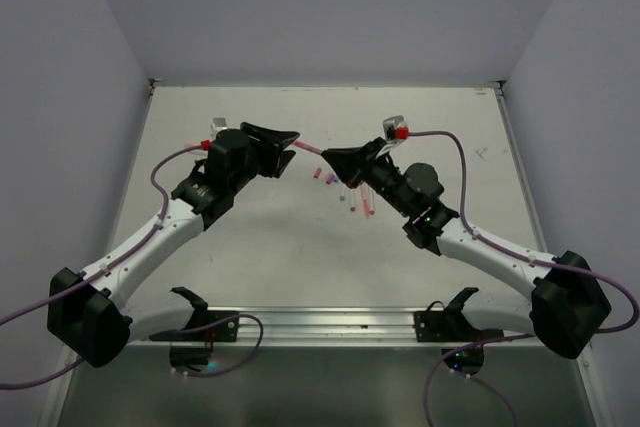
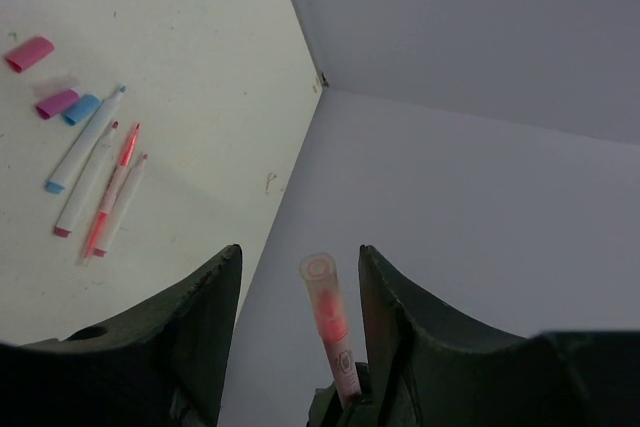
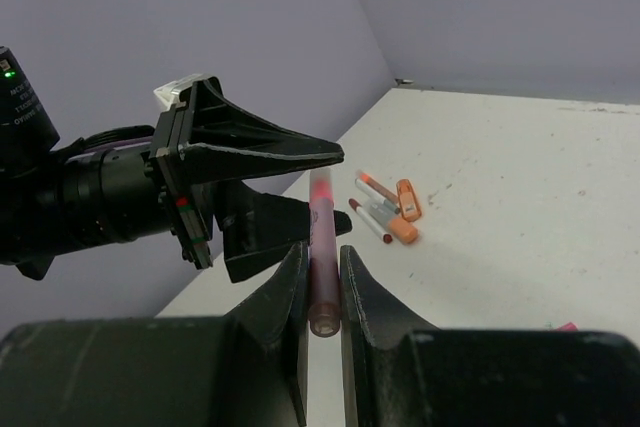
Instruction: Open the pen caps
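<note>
A pale-barrelled pen [image 3: 322, 237] with a pink-red tip is held in the air by my right gripper [image 3: 322, 259], which is shut on its barrel. Its clear cap [image 2: 322, 292] points into my left gripper [image 2: 300, 252], whose jaws stand apart around it, the cap close to the right finger [image 2: 385, 297]. From above, the left gripper [image 1: 288, 143] and the right gripper [image 1: 332, 157] meet tip to tip over the table's far middle, with the pen [image 1: 310, 149] between them.
Loose pink [image 2: 30, 53], purple [image 2: 57, 103] and blue [image 2: 82, 108] caps lie on the table beside several uncapped pale pens [image 2: 85, 147]. Two orange markers [image 3: 405, 212] lie with other thin pens [image 3: 368, 219]. The pile [image 1: 352, 197] sits under the left arm.
</note>
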{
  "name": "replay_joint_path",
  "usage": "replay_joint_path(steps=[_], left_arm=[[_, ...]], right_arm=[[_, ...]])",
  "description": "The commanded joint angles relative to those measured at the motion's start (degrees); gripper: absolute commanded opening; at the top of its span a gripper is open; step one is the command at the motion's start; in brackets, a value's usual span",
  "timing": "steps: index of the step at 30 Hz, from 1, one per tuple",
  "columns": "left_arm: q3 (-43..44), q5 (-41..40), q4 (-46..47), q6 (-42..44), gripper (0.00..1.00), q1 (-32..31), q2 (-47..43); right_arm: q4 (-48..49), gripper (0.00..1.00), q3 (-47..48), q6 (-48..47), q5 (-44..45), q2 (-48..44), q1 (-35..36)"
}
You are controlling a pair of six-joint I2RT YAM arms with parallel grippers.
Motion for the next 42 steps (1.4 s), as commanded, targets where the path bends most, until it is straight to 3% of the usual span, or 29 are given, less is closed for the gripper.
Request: replay_joint_path(steps=[1,10,14,22,24,27,28,36,42], left_arm=[[1.94,-2.15,2.58,-2.19,0.53,-0.20,0.58],[2.47,-1.89,3.64,-2.63,0.44,-0.20,0.85],[2.82,-1.36,4.34,-2.28,0.34,-0.20,0.76],[2.38,-2.33,4.43,-1.50,0.05,-0.20,-0.12],[2.47,-3.03,4.26,-0.79,0.00,-0.20,-0.21],[3.43,-3.91,3.64,2.01,0.00,-0.20,-0.47],[3.61,-4.08,3.64,2.89,0.00,-0.20,-0.38],[4.05,-1.98,9.07,15.01,0.00,-0.11,0.14],[7.39,5.57,10.40,35.03,0.00,-0.02,3.92]], right_arm=[[4.51,0.00,0.42,-1.96,1.66,0.57,0.86],[5.21,0.00,0.42,-3.19,2.36,1.71,2.53],[5.21,0.00,0.33,-4.25,2.71,2.07,3.24],[4.69,0.00,-0.29,-4.69,2.63,2.07,3.94],[4.07,0.07,-0.63,-4.51,2.28,1.63,3.85],[0.48,0.38,-0.03,-4.25,1.75,-0.30,3.94],[-1.01,0.42,0.33,-4.16,1.22,-1.44,3.94],[-21.92,0.72,5.06,-5.30,3.68,-8.74,3.94],[-40.03,0.86,15.17,-8.99,1.49,-7.87,3.68]])
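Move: The left hand's half-open fingers already straddle the free end of the pink pen, whose middle is about 3 cm back and 4 cm right of them, at their height. The right hand still grips the other end; the pen's middle is roughly 2 cm ahead and 3 cm left of this hand, and the left fingers' gap some 5 cm ahead and 7 cm left. On the table 23 cm below the left hand, the pink cap lies 9 cm ahead and 5 cm right, the purple cap 8 cm ahead and 8 cm right. The right hand feeds the pink pen nearly 2 cm to the left into the left gripper, while the left fingers, almost still, close and pinch its red end. The right fingers then open wide and let go, that hand drawing about 2.5 cm back and to its right, first dipping and then rising, as the left hand lifts the pen 2 to 3 cm and rolls and tips up some 20 degrees. ##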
